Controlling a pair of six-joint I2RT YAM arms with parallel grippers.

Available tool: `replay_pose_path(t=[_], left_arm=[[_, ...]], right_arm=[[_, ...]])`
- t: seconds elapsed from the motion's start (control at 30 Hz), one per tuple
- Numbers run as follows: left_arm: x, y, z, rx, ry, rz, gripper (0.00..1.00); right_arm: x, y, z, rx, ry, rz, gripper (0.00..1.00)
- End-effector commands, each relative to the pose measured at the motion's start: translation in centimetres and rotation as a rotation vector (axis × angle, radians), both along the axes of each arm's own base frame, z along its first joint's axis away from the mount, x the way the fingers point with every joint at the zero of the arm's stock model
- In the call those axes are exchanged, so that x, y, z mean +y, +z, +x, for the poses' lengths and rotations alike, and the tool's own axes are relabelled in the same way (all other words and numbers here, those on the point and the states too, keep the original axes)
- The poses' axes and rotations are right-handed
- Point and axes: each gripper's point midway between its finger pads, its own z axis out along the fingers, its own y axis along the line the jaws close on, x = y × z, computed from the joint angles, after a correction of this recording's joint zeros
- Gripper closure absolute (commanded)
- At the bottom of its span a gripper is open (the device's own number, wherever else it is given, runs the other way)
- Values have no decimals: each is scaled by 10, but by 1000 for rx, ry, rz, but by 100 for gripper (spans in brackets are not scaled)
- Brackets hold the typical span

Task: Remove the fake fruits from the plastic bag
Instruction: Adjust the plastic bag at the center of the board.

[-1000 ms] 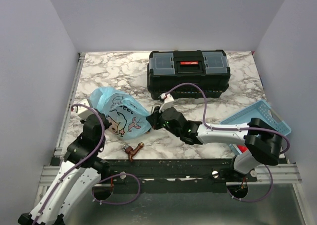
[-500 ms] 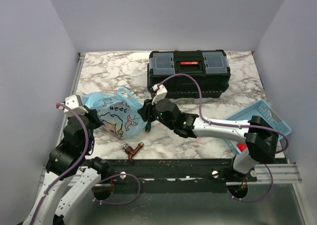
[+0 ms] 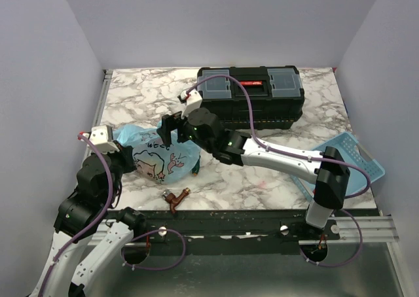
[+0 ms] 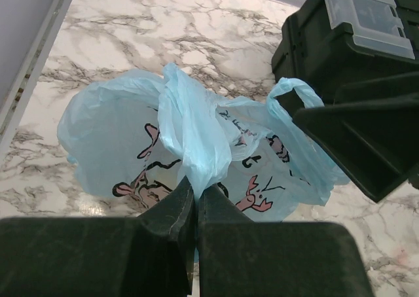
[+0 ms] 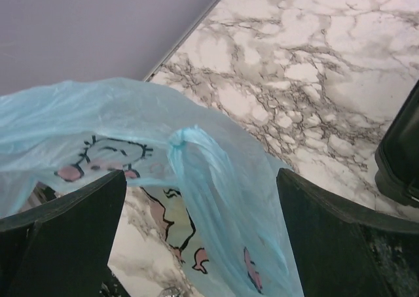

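Observation:
The plastic bag [image 3: 160, 158] hangs from my left gripper above the marble at the left, light blue with pink cartoon animals and dark writing. My left gripper [image 4: 195, 193] is shut on a bunched fold of the bag's [image 4: 124, 133] near edge. My right gripper [image 5: 203, 235] hovers open over the bag's top, its wide jaws on either side of a twisted loop handle [image 5: 191, 145] without touching it. In the top view the right gripper [image 3: 171, 131] sits at the bag's far side and the left gripper [image 3: 126, 158] at its left end. The fake fruits are hidden inside the bag.
A black toolbox [image 3: 249, 104] stands behind the bag at the back centre. A light-blue basket tray [image 3: 357, 154] sits at the right edge. A small brown object [image 3: 175, 197] lies near the front edge. A metal rail [image 3: 98, 120] runs along the table's left side.
My right gripper has opened wide and moved left and back, from the bag's right end to over its top. The left arm has risen a little, still holding the bag.

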Motion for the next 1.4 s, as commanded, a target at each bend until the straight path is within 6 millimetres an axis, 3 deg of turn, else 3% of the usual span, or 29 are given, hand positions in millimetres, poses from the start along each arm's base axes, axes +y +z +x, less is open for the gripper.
replay_pose_path(t=[0.0, 0.1, 0.2, 0.4, 0.53, 0.7, 0.9, 1.0, 1.1, 1.23, 1.37], left_arm=[[-5, 10, -7, -22, -55, -3, 100], [-6, 11, -8, -27, -64, -9, 100], [-5, 11, -9, -31, -58, -9, 100], [2, 23, -9, -65, -29, -10, 100], [6, 48, -14, -126, -18, -40, 100], [-1, 100, -28, -233, -82, -120, 100], [-25, 172, -65, -357, -312, -165, 100], [-25, 186, -73, -388, -335, -176, 100], [-18, 186, -70, -396, -297, -154, 100], [-2, 180, -58, -398, -191, -134, 100], [2, 174, -39, -409, -127, -94, 100]], right_arm=[[6, -25, 12, 11, -25, -155, 0], [9, -32, 18, 8, -45, -186, 1], [19, -33, 18, 7, -17, -182, 13], [28, -28, 23, -2, -19, -174, 60], [27, 6, 29, -58, -46, -137, 80], [4, 84, 39, -167, -107, -58, 98], [-73, 158, 66, -217, -213, 48, 99], [-119, 178, 79, -221, -270, 103, 99], [-145, 188, 85, -225, -294, 150, 99], [-137, 194, 90, -238, -265, 193, 99], [-101, 199, 109, -239, -206, 253, 99]])
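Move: The plastic bag's loose handle lies just under the right hand's open fingers, about 2 cm ahead, 3 cm left and 4 cm below. From that hand, the toolbox is some 15 cm ahead, 26 cm right and 12 cm lower, and the brown pipe fitting roughly 18 cm back, 22 cm below and level sideways. The left hand already grips the bag; the loose handle is about 10 cm ahead of it, 11 cm right and 3 cm below. Right hand dips about 4 cm, pinches the bag's loose handle, then lifts rightward as left raises its hold 17 cm. ##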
